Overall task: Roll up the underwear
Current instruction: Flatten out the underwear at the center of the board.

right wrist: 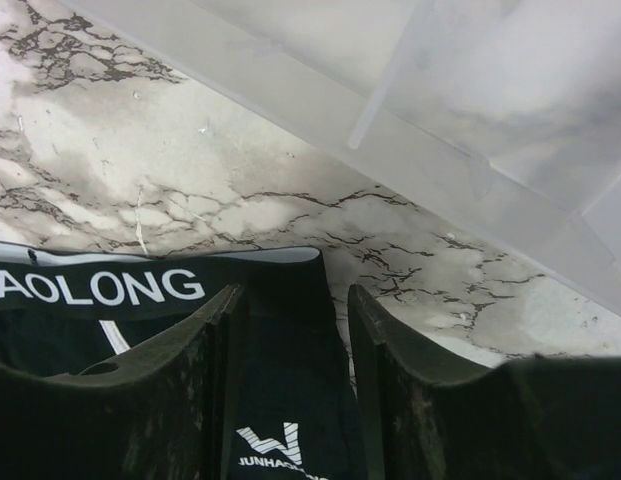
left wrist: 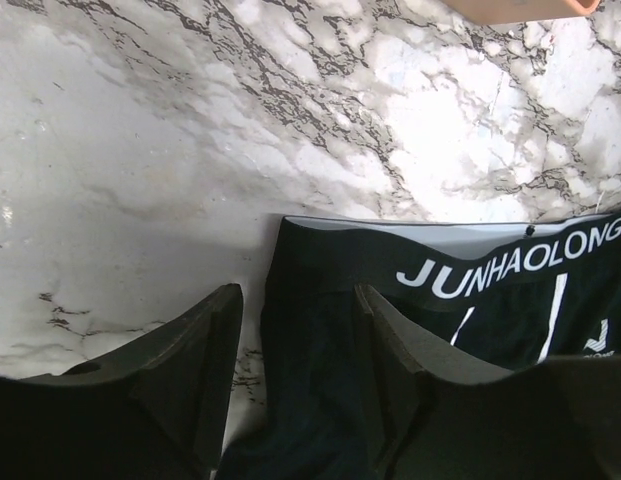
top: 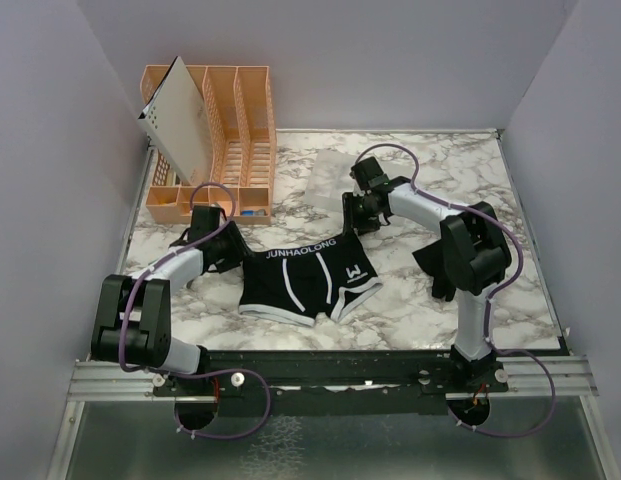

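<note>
Black underwear [top: 308, 283] with white trim and a lettered waistband lies flat on the marble table, in the middle. My left gripper [top: 228, 252] is down at its left waistband corner. In the left wrist view the jaws [left wrist: 298, 300] stand apart astride that side edge of the underwear [left wrist: 460, 290]: one finger over the cloth, the other over marble. My right gripper [top: 358, 220] is at the right corner. Its jaws [right wrist: 290, 300] also straddle the underwear's edge [right wrist: 280, 380], apart from it. A second dark cloth [top: 433, 268] lies partly hidden behind the right arm.
An orange slotted organiser [top: 230, 130] stands at the back left with a white perforated sheet [top: 178, 120] leaning in it. A clear plastic tray [top: 330, 175] sits at the back centre, close beyond the right gripper [right wrist: 440, 120]. Walls enclose the table on three sides.
</note>
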You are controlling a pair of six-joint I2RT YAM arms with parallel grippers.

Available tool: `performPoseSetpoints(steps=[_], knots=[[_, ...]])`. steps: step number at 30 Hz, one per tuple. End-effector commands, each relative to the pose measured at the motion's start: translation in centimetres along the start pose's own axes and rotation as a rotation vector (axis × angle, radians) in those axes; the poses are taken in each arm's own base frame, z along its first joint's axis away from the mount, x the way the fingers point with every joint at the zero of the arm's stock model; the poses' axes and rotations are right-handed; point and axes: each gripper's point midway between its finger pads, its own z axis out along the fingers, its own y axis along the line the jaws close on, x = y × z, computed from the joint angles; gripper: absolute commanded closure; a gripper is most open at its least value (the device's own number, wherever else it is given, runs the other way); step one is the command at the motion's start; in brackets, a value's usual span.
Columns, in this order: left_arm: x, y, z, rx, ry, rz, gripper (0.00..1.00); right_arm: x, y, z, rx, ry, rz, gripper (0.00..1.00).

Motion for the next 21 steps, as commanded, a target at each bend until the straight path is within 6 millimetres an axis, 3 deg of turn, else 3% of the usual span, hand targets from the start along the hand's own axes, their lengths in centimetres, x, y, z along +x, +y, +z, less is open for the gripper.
performPoseSetpoints(steps=[1,3,8,10,11,15,19,21], knots=[[2.4,1.3,0.5,-0.006,0.076,0.014,0.50,1.0,0.5,0.5,-0.048,0.037,-0.009,0.56],[2.9,0.8,0.8,0.036,0.093,0.016,0.56,1.2,0.9,1.0,-0.073,0.057,-0.006,0.62],[4.1,0.7,1.6,0.076,0.130,-0.007,0.89,0.7,1.0,0.6,-0.075,0.040,-0.002,0.81],[3.8,0.5,1.5,0.077,0.121,-0.006,1.00,0.1,1.3,-0.3,-0.090,0.017,-0.014,0.95],[3.6,0.5,1.5,0.075,0.109,-0.008,1.00,-0.2,1.7,-0.9,-0.105,0.007,-0.023,0.99],[0.8,-1.4,-0.4,0.123,-0.004,0.017,1.00,-1.4,2.5,-3.6,-0.134,-0.048,-0.040,1.00],[-2.0,-4.1,-3.5,0.206,-0.125,0.072,1.00,-2.2,2.9,-7.1,-0.144,-0.127,-0.042,1.00],[-3.1,-5.3,-5.6,0.246,-0.183,0.106,1.00,-2.5,3.3,-9.9,-0.162,-0.185,-0.043,1.00]])
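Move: The left hand has the underwear's left waistband corner about 2 cm ahead and 1 cm below; the organizer stands roughly 25 cm ahead and 8 cm left. For the right hand, the right waistband corner is some 1 cm ahead, 1 cm right and 1 cm below; the clear board lies about 11 cm ahead and 1 cm right, the black cloth some 19 cm right and 8 cm back. Both hands dip slightly, pinch the waistband's ends shut, then lift, left about 3 cm, right about 5 cm. ##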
